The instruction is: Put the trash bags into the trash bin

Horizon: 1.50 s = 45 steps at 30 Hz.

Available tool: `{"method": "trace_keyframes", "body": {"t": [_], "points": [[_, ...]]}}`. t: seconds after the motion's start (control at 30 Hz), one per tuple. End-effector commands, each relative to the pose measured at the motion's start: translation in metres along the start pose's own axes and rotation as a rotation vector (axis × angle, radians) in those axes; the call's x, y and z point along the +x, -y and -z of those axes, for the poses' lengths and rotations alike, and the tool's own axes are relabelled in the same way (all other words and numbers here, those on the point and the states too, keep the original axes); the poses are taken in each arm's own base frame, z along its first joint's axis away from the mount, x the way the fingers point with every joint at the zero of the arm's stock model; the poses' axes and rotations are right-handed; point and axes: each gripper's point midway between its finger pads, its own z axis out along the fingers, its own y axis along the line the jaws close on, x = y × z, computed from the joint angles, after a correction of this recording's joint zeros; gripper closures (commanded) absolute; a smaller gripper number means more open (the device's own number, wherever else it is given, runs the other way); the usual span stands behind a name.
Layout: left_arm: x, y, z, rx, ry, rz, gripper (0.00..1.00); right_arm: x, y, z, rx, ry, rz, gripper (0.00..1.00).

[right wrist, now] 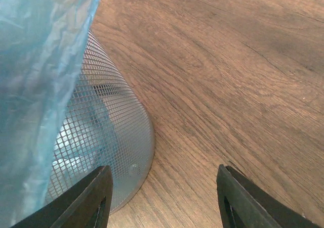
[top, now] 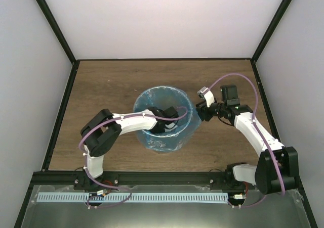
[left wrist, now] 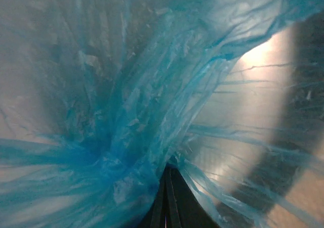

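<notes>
A grey mesh trash bin stands mid-table, lined with a light-blue trash bag whose film hangs over its rim. My left gripper reaches down inside the bin. In the left wrist view its fingers are pressed together, and wrinkled blue film is bunched and stretched around their tips. I cannot tell whether any film is pinched between them. My right gripper hovers just outside the bin's right side, above the table. It stands open with only bare wood between its fingers.
The brown wooden table spreads out around the bin. Black frame posts and pale walls close it in at the left, right and back. A black rail with the arm bases runs along the near edge.
</notes>
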Motion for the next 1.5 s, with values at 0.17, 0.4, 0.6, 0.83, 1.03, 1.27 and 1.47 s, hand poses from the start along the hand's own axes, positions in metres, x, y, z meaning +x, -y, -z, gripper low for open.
{"method": "trace_keyframes", "body": {"t": [0.17, 0.4, 0.6, 0.83, 1.03, 1.27, 1.47], "points": [[0.004, 0.004, -0.015, 0.026, -0.018, -0.002, 0.96, -0.002, 0.003, 0.004, 0.011, 0.015, 0.012, 0.42], [0.0, 0.006, 0.009, 0.022, 0.035, 0.01, 0.95, -0.004, 0.009, 0.006, 0.039, 0.021, 0.003, 0.42], [-0.004, 0.012, 0.029, 0.036, 0.076, 0.019, 0.95, -0.004, 0.009, 0.008, 0.029, 0.028, -0.002, 0.42], [-0.011, 0.015, 0.053, 0.022, 0.095, 0.024, 0.94, -0.003, 0.008, 0.007, 0.024, 0.024, -0.003, 0.42], [-0.016, 0.02, 0.07, 0.042, 0.109, 0.027, 0.92, -0.005, 0.009, 0.009, 0.032, 0.032, 0.002, 0.42], [-0.025, 0.02, 0.08, 0.014, 0.093, 0.033, 0.92, -0.005, 0.007, 0.01, 0.027, 0.035, 0.005, 0.42], [-0.017, 0.017, 0.098, -0.009, 0.111, 0.047, 0.92, -0.007, 0.006, 0.013, 0.027, 0.046, 0.009, 0.42]]}}
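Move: Deep inside the trash bin, the left hand has its fingertips down in the blue trash bag, whose bottom lies about 3 cm ahead, level sideways and some 2 cm below. The bin's middle is about 3 cm ahead and 10 cm above this hand; the loose bag edge hangs roughly 12 cm to its right, 6 cm ahead and 14 cm higher. From the right hand, the bag's bottom is about 17 cm left, 8 cm back and 17 cm below. Staying low in the bag at first, with barely half a centimetre more downward, the left hand then draws up about 9 cm inside the bin, drifting some 2 cm to the right and a little forward. The fingers still point down and stay nearly shut, coming free of the bunched film and bringing none up between them. ##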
